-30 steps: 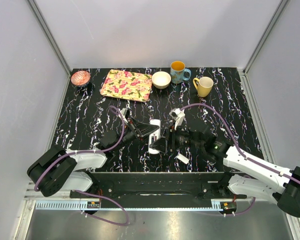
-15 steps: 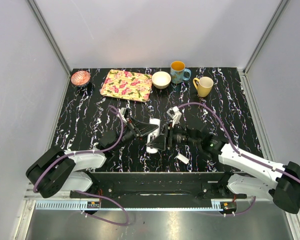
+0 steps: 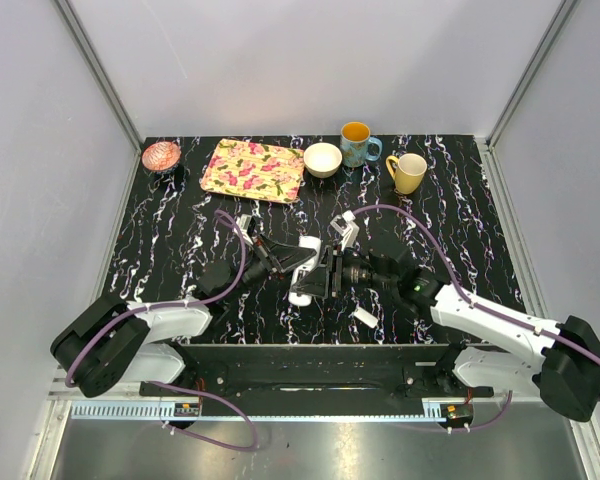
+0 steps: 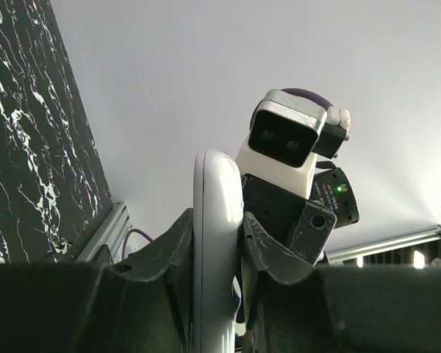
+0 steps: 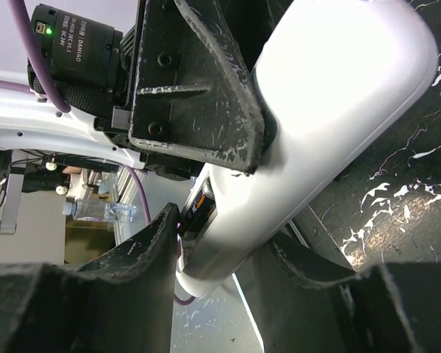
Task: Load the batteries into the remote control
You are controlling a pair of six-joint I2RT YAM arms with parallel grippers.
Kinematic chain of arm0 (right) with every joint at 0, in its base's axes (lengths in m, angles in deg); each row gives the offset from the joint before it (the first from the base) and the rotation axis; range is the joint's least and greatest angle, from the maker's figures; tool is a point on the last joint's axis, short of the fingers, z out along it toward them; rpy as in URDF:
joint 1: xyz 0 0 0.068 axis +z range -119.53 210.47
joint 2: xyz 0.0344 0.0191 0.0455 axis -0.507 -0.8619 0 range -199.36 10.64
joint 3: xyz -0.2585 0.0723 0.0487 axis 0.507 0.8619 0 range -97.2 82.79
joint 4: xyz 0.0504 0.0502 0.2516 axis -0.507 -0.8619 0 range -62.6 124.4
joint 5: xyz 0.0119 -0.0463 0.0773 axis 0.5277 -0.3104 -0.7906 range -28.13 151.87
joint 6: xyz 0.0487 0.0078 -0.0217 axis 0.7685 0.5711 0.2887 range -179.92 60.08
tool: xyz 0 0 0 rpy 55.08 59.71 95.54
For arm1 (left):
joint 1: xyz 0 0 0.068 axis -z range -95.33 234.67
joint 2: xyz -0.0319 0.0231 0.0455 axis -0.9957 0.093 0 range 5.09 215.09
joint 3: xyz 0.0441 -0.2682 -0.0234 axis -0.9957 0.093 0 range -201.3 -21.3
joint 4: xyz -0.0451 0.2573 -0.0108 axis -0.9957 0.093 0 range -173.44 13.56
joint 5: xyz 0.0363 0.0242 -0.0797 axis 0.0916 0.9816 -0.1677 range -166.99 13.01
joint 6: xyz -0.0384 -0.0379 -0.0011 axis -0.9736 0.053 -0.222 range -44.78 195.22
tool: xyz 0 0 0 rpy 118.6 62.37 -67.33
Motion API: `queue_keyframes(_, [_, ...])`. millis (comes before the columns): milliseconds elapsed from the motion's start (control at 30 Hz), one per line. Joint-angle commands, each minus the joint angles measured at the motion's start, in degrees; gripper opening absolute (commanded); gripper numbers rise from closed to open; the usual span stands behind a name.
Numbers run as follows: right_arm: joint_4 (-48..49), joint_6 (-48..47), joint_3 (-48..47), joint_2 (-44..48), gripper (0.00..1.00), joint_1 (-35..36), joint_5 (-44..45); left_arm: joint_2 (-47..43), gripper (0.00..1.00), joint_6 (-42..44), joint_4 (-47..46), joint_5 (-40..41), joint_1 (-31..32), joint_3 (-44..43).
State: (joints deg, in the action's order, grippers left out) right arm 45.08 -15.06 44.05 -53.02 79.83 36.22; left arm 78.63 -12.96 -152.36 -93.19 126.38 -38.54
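The remote control (image 3: 300,292) is a slim white bar held above the dark marbled table, just in front of the arm bases. My left gripper (image 3: 288,258) is shut on it; in the left wrist view the bar (image 4: 217,191) stands upright between the jaws of that gripper (image 4: 217,224). My right gripper (image 3: 325,275) reaches in from the right and straddles the remote's lower end (image 5: 331,125). In the right wrist view a battery (image 5: 200,206) sits in the open compartment. One finger of the right gripper (image 5: 224,243) touches the battery side. The other presses the remote's back.
A small white cover piece (image 3: 365,317) lies on the table near the front edge. Along the back stand a pink bowl (image 3: 161,155), a floral tray (image 3: 252,169), a white bowl (image 3: 322,159), a blue mug (image 3: 357,143) and a yellow mug (image 3: 409,172).
My right gripper has slid left onto the remote and its jaws have narrowed around the lower end. The left gripper has kept its hold and barely moved.
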Motion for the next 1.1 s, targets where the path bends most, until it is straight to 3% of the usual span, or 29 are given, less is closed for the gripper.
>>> queue_keyframes(0, [-2.94, -0.83, 0.51, -0.94, 0.41, -0.85, 4.56, -2.79, 0.00, -2.00, -26.44, -1.11, 1.35, -0.88])
queue_keyframes(133, [-4.87, -0.48, -0.89, 1.25, 0.62, -0.76, 5.70, -1.56, 0.00, -1.20, -26.44, -0.49, 1.35, 0.27])
queue_keyframes(233, [-6.81, -0.48, -2.21, 2.13, 0.71, -0.85, 5.79, -0.77, 0.00, -0.50, -26.44, -0.05, 1.26, 0.97])
queue_keyframes(600, [-12.44, -1.62, -4.85, 5.21, 0.91, -0.85, 3.33, 2.92, 0.00, 0.99, -24.15, 1.88, 1.26, 1.77])
queue_keyframes(800, [-12.52, -1.97, -4.77, 5.82, 0.92, -0.85, 3.50, 3.72, 0.00, 0.73, -24.85, 1.88, 1.26, 1.50])
queue_keyframes(900, [-13.66, -3.19, -3.54, 9.15, 0.91, -0.85, 8.06, 3.37, 0.00, 0.99, -25.03, 1.88, 1.18, 2.20])
queue_keyframes(1067, [-26.04, -8.11, -3.53, 15.49, 0.88, -0.94, 27.81, -0.05, 0.00, 1.78, -24.77, 2.06, -1.89, 7.55])
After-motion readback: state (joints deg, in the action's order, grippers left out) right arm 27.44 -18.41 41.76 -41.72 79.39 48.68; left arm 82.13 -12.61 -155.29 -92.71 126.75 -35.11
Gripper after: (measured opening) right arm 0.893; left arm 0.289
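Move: The left hand keeps its grip on the remote control, whose middle lies about 3 cm back and 1 cm below. From the right fingers, closed on its battery end, that middle is roughly 3 cm ahead, 1 cm left and 2 cm up. The battery cover lies some 8 cm back and 13 cm right of the right hand, the blue battery about 9 cm ahead and 9 cm left, both roughly 15 cm down. Right fingers open wide, freeing the remote's battery end, and back off right about 5 cm; left lowers it 3 cm. ##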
